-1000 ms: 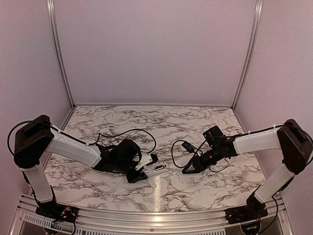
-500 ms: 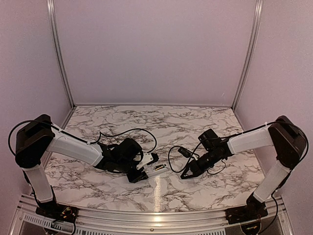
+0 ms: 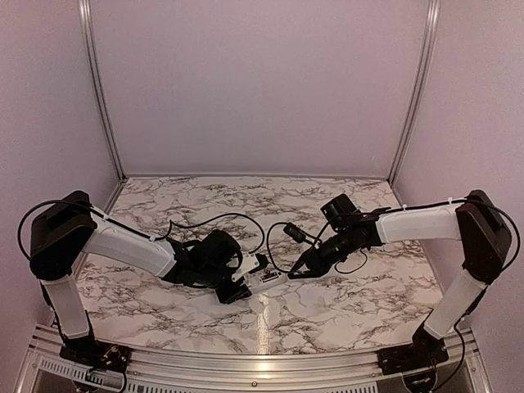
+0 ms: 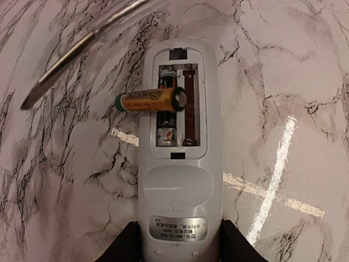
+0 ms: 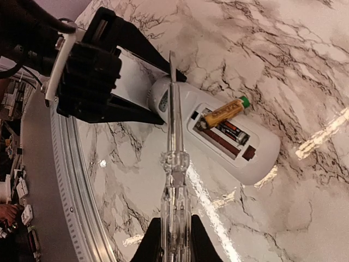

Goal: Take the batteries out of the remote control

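Observation:
The white remote control (image 4: pixel 180 191) lies back-up on the marble, its battery bay uncovered. My left gripper (image 4: pixel 177 243) is shut on its lower end, a finger on each side; in the top view the left gripper (image 3: pixel 241 286) and the remote control (image 3: pixel 266 279) sit at table centre. One of the batteries (image 4: pixel 150 101), gold with a green end, lies crosswise over the bay's edge. A second one (image 4: pixel 166 134) sits down in the bay. My right gripper (image 5: pixel 175 234) is shut on a clear-handled tool (image 5: pixel 175 164), whose metal tip hovers off the remote's side, past the raised battery (image 5: pixel 223 112).
A black cable (image 3: pixel 229 219) loops on the marble behind the left arm, and another (image 3: pixel 282 237) curls by the right wrist. The metal rail (image 5: pixel 71 207) runs along the table's near edge. Purple walls close the back and sides.
My right arm has edged left, bringing the tool closer to the remote. The left gripper and remote shifted only slightly.

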Tool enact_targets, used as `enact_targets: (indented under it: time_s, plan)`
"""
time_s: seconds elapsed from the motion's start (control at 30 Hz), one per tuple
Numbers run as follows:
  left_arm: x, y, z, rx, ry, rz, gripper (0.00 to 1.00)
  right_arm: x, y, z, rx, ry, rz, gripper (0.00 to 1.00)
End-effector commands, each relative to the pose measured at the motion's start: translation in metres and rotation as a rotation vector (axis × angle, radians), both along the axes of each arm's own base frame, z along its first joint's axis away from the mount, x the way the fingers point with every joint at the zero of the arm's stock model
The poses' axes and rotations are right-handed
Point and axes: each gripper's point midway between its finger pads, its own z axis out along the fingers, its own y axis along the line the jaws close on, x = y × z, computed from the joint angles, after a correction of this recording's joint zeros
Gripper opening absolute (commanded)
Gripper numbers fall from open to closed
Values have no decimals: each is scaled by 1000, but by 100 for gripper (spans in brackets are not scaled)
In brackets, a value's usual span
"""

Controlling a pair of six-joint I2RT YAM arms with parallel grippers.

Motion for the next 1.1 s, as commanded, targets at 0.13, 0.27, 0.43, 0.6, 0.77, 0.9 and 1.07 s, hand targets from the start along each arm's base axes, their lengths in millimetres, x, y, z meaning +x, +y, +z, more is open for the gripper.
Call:
enact_targets:
  time_s: [0.13, 0.27, 0.43, 0.6, 0.77, 0.9, 1.07]
  plan:
    - [10, 5, -14, 41, -35, 28, 46, -5, 17, 13, -10, -64, 84, 0]
    - [9, 8, -14, 39, -36, 30, 46, -1, 14, 12, -31, -70, 52, 0]
    - [7, 11, -12, 34, -40, 31, 46, 7, 12, 15, -47, -85, 7, 0]
    - [6, 13, -2, 6, -53, 36, 54, 14, 7, 14, -74, -101, -26, 0]
    - [6, 15, 18, -54, -87, 60, 74, 16, 5, 24, -75, -111, -58, 0]
    - [10, 18, 36, -102, -124, 91, 93, 16, 3, 32, -77, -124, -69, 0]
    - [20, 24, 73, -166, -208, 155, 99, 17, -2, 50, -73, -162, -92, 0]
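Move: The orange battery, already tipped out crosswise over the remote's battery compartment, lies some 5 cm ahead of the left hand, 6 cm to its right and 2 cm above. From the right hand it's about 4 cm ahead, 7 cm to the left and 5 cm below. The remote control, still held near its end by the left fingers, has its middle about 2 cm ahead of the left hand and 4 cm to its right, at its height. From the right hand that middle is roughly 2 cm ahead, 9 cm left and 6 cm below. The remote control stays in the left fingers at first; then they spread from half to fully open, let go of its end, and the left hand backs off about 4 cm up and to the left. The right hand, keeping the screwdriver gripped, flicks up and left some 3 cm, sinks back to the right, drifting slightly forward, then rises again over the remote by about 2 cm. ##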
